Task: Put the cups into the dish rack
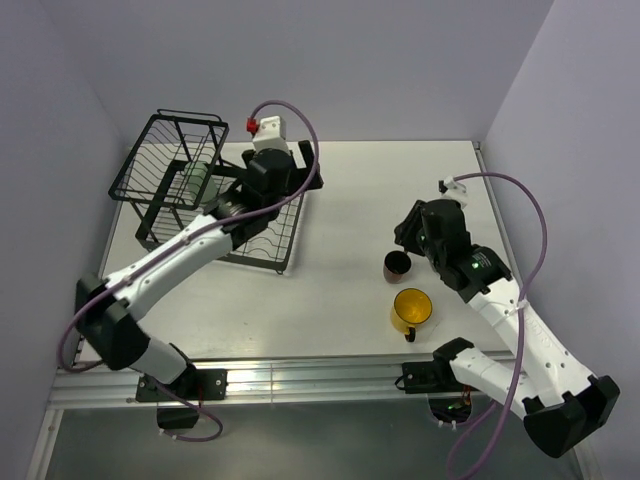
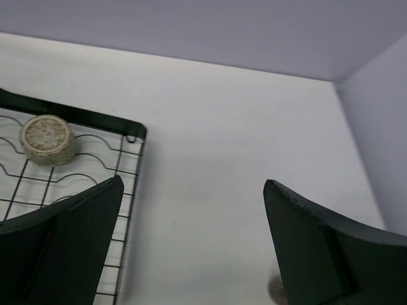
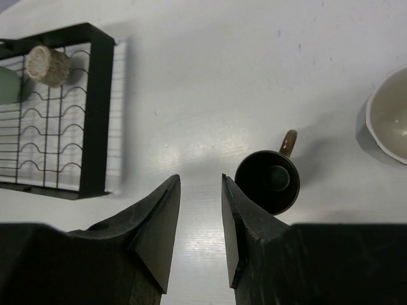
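Observation:
The black wire dish rack (image 1: 165, 160) stands at the back left. A pale green cup (image 1: 197, 182) lies in its basket section, and a beige speckled cup (image 2: 48, 140) stands upside down on the curved slots of the flat tray (image 2: 130, 130). My left gripper (image 2: 192, 184) hangs open and empty over the tray's right edge (image 1: 290, 175). A dark brown mug (image 3: 268, 180) stands upright on the table, just in front of my right gripper (image 3: 200, 178), which is open with nothing between its fingers. The yellow mug (image 1: 411, 310) stands nearer, beside the brown mug (image 1: 397, 265).
The white table ends at grey walls behind and on both sides. The right arm (image 1: 490, 280) reaches in from the near right, close over both mugs. The left arm (image 1: 180, 255) crosses the near left of the table to the rack.

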Controlling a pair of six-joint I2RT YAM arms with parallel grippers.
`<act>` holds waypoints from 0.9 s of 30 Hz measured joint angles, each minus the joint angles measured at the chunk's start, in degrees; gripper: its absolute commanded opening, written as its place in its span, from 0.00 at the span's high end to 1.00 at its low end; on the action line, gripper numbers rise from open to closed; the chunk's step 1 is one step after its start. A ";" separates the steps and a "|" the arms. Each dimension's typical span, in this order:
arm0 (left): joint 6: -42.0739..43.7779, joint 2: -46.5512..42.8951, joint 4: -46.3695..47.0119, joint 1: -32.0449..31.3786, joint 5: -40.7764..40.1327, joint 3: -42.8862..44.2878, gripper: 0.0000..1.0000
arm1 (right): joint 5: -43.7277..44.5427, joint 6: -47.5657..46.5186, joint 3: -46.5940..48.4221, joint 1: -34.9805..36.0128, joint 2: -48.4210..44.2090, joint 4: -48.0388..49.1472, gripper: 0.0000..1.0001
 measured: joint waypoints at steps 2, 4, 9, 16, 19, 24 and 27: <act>-0.61 -4.55 -0.79 -1.11 2.05 -0.66 0.01 | 0.20 0.00 -0.02 -0.02 0.63 -1.46 0.62; -1.29 -8.50 -1.38 -1.33 3.98 -1.66 0.01 | 0.20 0.02 -0.04 -0.04 1.70 -2.23 0.63; -2.51 -15.85 -1.99 -1.33 7.65 -3.89 0.01 | 0.15 0.02 -1.42 -0.04 4.92 -2.64 0.63; -2.69 -20.15 -4.02 -1.33 9.25 -5.44 0.01 | 0.15 -0.26 -3.52 -0.04 9.60 -2.29 0.63; -2.69 -20.81 -4.31 -1.33 9.53 -6.40 0.01 | -0.37 -0.26 -5.57 -0.04 11.30 -1.66 0.63; -2.84 -21.11 -4.48 -1.33 9.60 -7.32 0.01 | -1.16 -0.20 -8.15 -0.04 13.53 -0.33 0.64; -2.89 -21.11 -4.50 -1.33 9.64 -7.54 0.01 | -1.99 -0.17 -9.40 -0.04 13.77 0.55 0.64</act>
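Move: The brown cup stands almost straight under the right hand, about 19 cm down, 1 cm nearer the base and 2 cm to the right. The yellow mug is roughly 13 cm back from that cup and 4 cm to its right; a pale bowl lies some 15 cm to the cup's right and 7 cm farther out. From the left hand, the brown cup is about 29 cm right, 13 cm back and 26 cm down. Right hand, still part-open, sinks some 13 cm towards the brown cup, tipping down, while left draws back and rises. ##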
